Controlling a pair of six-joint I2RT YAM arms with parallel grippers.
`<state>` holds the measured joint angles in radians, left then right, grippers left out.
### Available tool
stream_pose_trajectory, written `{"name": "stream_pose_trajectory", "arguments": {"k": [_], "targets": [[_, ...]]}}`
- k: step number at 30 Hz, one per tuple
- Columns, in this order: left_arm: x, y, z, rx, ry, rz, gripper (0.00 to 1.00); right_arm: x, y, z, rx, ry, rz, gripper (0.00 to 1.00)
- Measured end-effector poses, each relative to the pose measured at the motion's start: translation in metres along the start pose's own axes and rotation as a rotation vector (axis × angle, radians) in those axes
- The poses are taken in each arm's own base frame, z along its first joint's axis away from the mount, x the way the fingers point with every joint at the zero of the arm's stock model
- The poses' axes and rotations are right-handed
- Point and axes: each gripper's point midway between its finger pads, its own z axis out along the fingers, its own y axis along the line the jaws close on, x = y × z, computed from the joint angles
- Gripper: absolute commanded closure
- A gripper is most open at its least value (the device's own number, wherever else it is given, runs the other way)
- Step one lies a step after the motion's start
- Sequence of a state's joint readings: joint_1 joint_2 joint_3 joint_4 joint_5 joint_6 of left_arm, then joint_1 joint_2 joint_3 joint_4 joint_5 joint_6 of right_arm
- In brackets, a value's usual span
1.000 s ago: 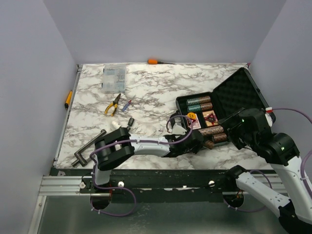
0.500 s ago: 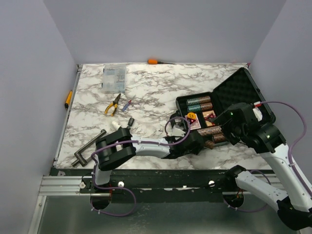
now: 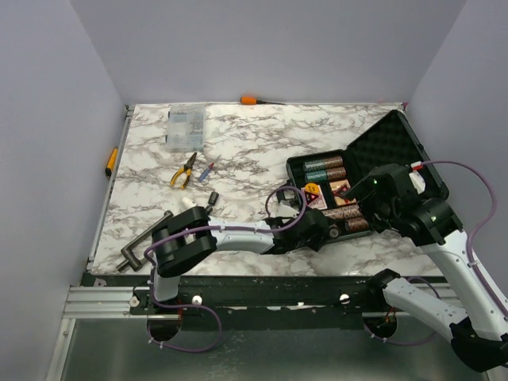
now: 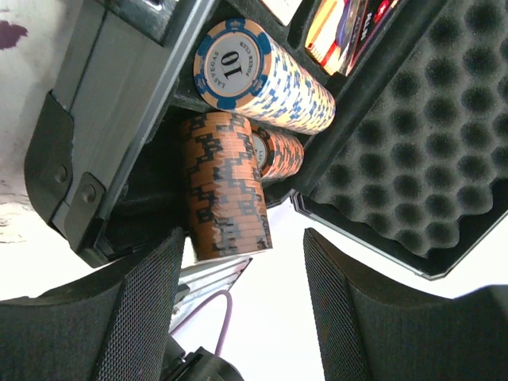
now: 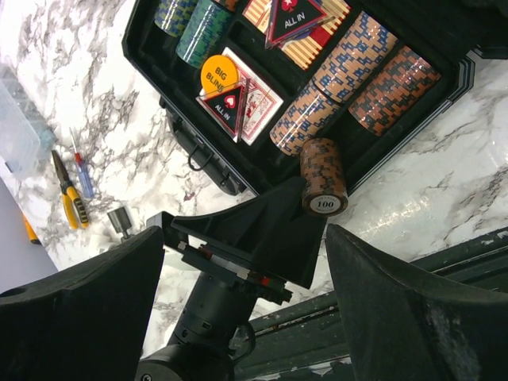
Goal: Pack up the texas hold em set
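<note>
The black case [image 3: 397, 147] lies open at the table's right, its foam lid [image 4: 429, 127] up. Its tray [image 5: 178, 119] holds teal chip stacks [image 5: 202, 28], brown and blue-cream chip stacks [image 5: 349, 59], card decks [image 5: 254, 99], a yellow disc [image 5: 218, 71] and "All in" markers [image 5: 295, 17]. One brown "100" stack [image 5: 323, 178] leans over the tray's front corner. My left gripper [image 4: 244, 238] is open at that corner, and the stack [image 4: 222, 186] sits just past its left fingertip [image 4: 159, 270]. My right gripper [image 5: 244, 234] hangs open above the case front, holding nothing.
Yellow-handled pliers [image 3: 184, 171] and a small red-blue tool [image 3: 208, 171] lie mid-left. A clear parts box [image 3: 185, 127] sits at the back left, an orange-handled screwdriver [image 3: 252, 100] by the back wall. A metal crank [image 3: 143, 246] and a small cylinder [image 3: 213, 197] lie near the left arm.
My left jaws have spread wider, away from the brown "100" stack. The right arm has moved slightly left and backward over the case front.
</note>
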<state>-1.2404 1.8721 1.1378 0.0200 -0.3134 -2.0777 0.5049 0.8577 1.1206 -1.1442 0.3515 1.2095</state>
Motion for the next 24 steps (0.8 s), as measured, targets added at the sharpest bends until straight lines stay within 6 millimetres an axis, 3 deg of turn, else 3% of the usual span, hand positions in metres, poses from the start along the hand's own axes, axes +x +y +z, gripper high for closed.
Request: {"name": "stream_pose_trajectory", "arguments": {"k": [11,16,24], "targets": [[-0.01,0.007,0.002,-0.034,-0.013,0.092,0.67,0.0,0.0,0.002,0.005,-0.001,-0.016,0.14],[-0.004,-0.014,0.006,-0.009,0.013,0.146,0.66,-0.001,-0.001,0.001,0.007,-0.007,-0.018,0.14],[0.038,-0.054,0.027,0.053,0.112,0.159,0.63,-0.011,-0.004,-0.01,0.0,-0.045,-0.011,0.14]]}}
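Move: The orange 100 chip roll, standing slanted on end in the case's near slot, has its middle about 3 cm ahead of the empty left hand, 3 cm to its right and 4 cm below. The orange roll already seated lies some 4 cm ahead, 10 cm right and 6 cm below; the blue-and-orange rolls about 8 cm ahead, 7 right and 6 below. From the right hand the slanted roll is roughly 4 cm ahead, 3 left and 17 below. The slanted orange roll is already free of the left fingers' grip. The left hand eases about 1 cm left and down beside it while the fingers draw together to roughly half their gap, then swings some 7 cm right, rising about 4 cm with a little forward, past the roll's raised end towards the seated orange roll. The wrist turns about 10 degrees clockwise. ##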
